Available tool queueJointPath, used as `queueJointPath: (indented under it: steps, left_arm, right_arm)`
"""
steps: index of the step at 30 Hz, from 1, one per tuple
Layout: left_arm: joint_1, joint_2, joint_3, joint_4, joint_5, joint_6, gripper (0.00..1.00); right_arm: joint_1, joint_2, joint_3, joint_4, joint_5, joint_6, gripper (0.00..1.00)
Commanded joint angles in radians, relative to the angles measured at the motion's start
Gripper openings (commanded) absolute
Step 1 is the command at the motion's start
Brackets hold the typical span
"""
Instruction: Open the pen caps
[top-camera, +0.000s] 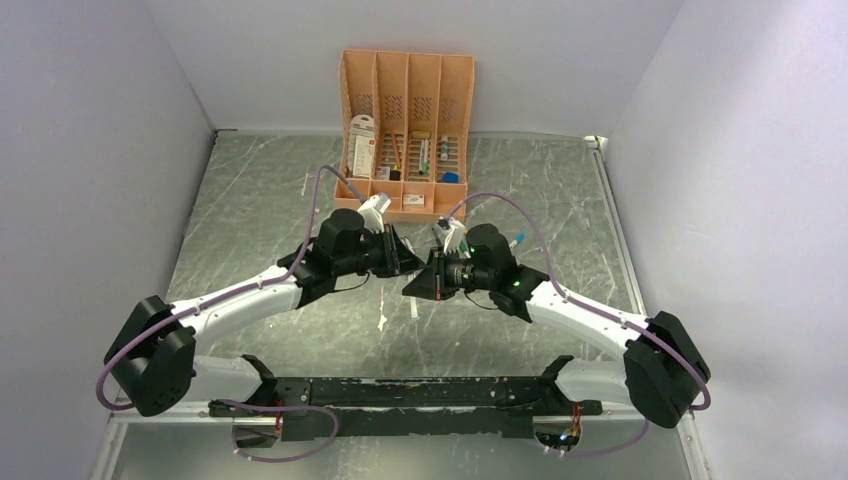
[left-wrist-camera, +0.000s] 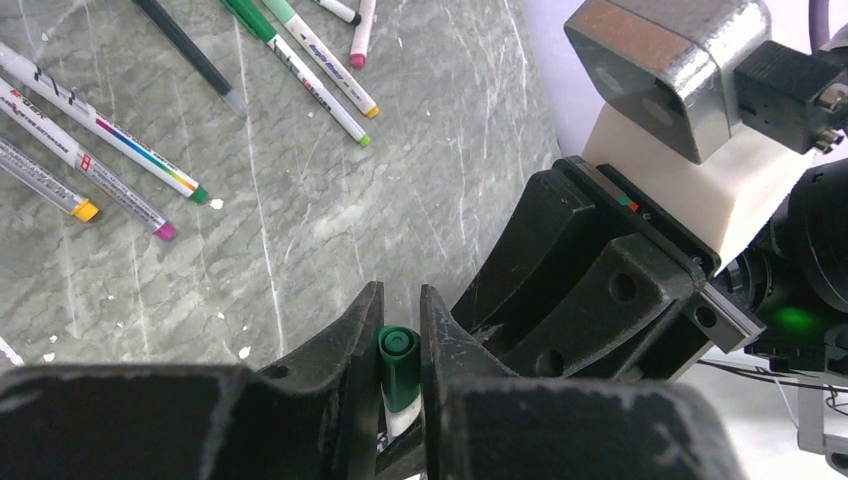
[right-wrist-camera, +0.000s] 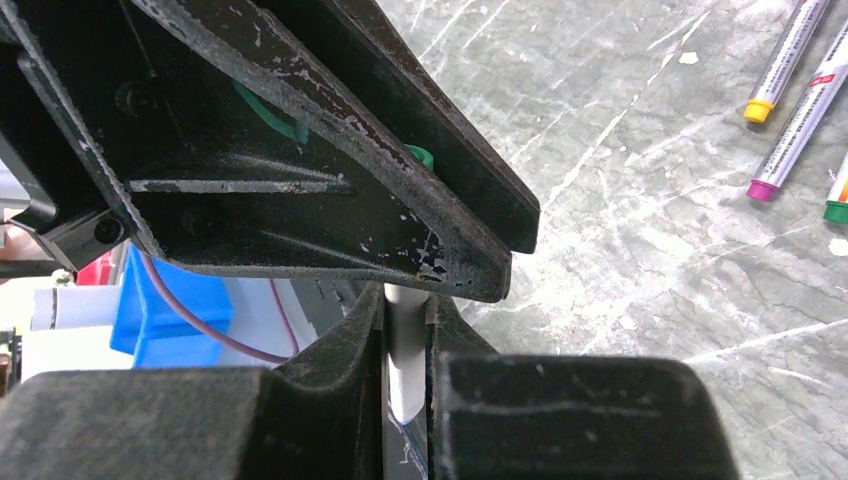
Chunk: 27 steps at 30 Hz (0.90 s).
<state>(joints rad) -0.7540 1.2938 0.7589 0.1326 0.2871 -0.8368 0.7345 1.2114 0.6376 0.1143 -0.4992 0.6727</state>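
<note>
Both grippers meet nose to nose above the middle of the table, holding one pen between them. My left gripper (left-wrist-camera: 400, 300) is shut on the pen's green cap (left-wrist-camera: 400, 362), whose round end faces the camera, with a bit of white barrel below it. My right gripper (right-wrist-camera: 405, 300) is shut on the pale barrel (right-wrist-camera: 405, 350) of the same pen. The left gripper's black fingers (right-wrist-camera: 330, 150) cover the rest, and only a sliver of green cap (right-wrist-camera: 421, 155) shows. In the top view the left gripper (top-camera: 400, 255) and right gripper (top-camera: 425, 275) almost touch.
Several loose pens (left-wrist-camera: 110, 135) with coloured ends lie on the grey marbled table (left-wrist-camera: 300, 200) beneath the grippers; three of them (right-wrist-camera: 790, 120) show at the right wrist view's upper right. A peach-orange organiser (top-camera: 405, 75) stands at the back wall.
</note>
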Motion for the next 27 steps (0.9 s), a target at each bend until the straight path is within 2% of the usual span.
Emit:
queueJointPath:
  steps: [1, 8, 19, 23, 27]
  left_arm:
    - [-0.004, -0.001, 0.061, -0.063, -0.106, 0.051, 0.07]
    - [0.021, 0.070, 0.186, -0.074, -0.238, 0.118, 0.07]
    - [0.226, 0.208, 0.364, -0.027, -0.174, 0.128, 0.07]
    - [0.249, 0.185, 0.377, -0.083, -0.167, 0.140, 0.07]
    - [0.252, 0.129, 0.332, -0.175, -0.148, 0.153, 0.07]
  right_arm:
    - [0.002, -0.033, -0.013, 0.019, 0.003, 0.006, 0.00]
    - [0.010, -0.058, -0.104, 0.082, -0.023, 0.075, 0.00]
    - [0.083, -0.163, -0.209, 0.078, 0.032, 0.150, 0.00]
    - [0.085, -0.181, -0.179, -0.005, 0.070, 0.109, 0.00]
    - [0.082, -0.120, -0.055, -0.171, 0.161, -0.015, 0.00]
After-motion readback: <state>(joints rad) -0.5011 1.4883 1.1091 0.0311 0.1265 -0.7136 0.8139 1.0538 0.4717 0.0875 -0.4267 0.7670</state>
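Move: Both grippers already share one upright-tilted marker: the left pinches its green cap, while the right holds the white barrel. The barrel's middle is about 7 cm back from the left gripper and 2 cm lower; the cap is some 5 cm ahead of the right and 2 cm higher. From the left gripper, the row of finished pens lies about 7 cm ahead, 1 cm left and 15 cm down; the organizer's front trays are some 20 cm ahead, 3 cm left and 12 cm down. Pull the left gripper forward off the marker, slowly and firmly for the first 2 cm while the right gets dragged about 1 cm along, then let it shoot on, about 15 cm forward in all, with 6 cm left and 5 cm up, turning some 20 degrees counter-clockwise. Bring the right gripper back about 4.5 cm and down 2.5 cm. Keep both grips shut. ##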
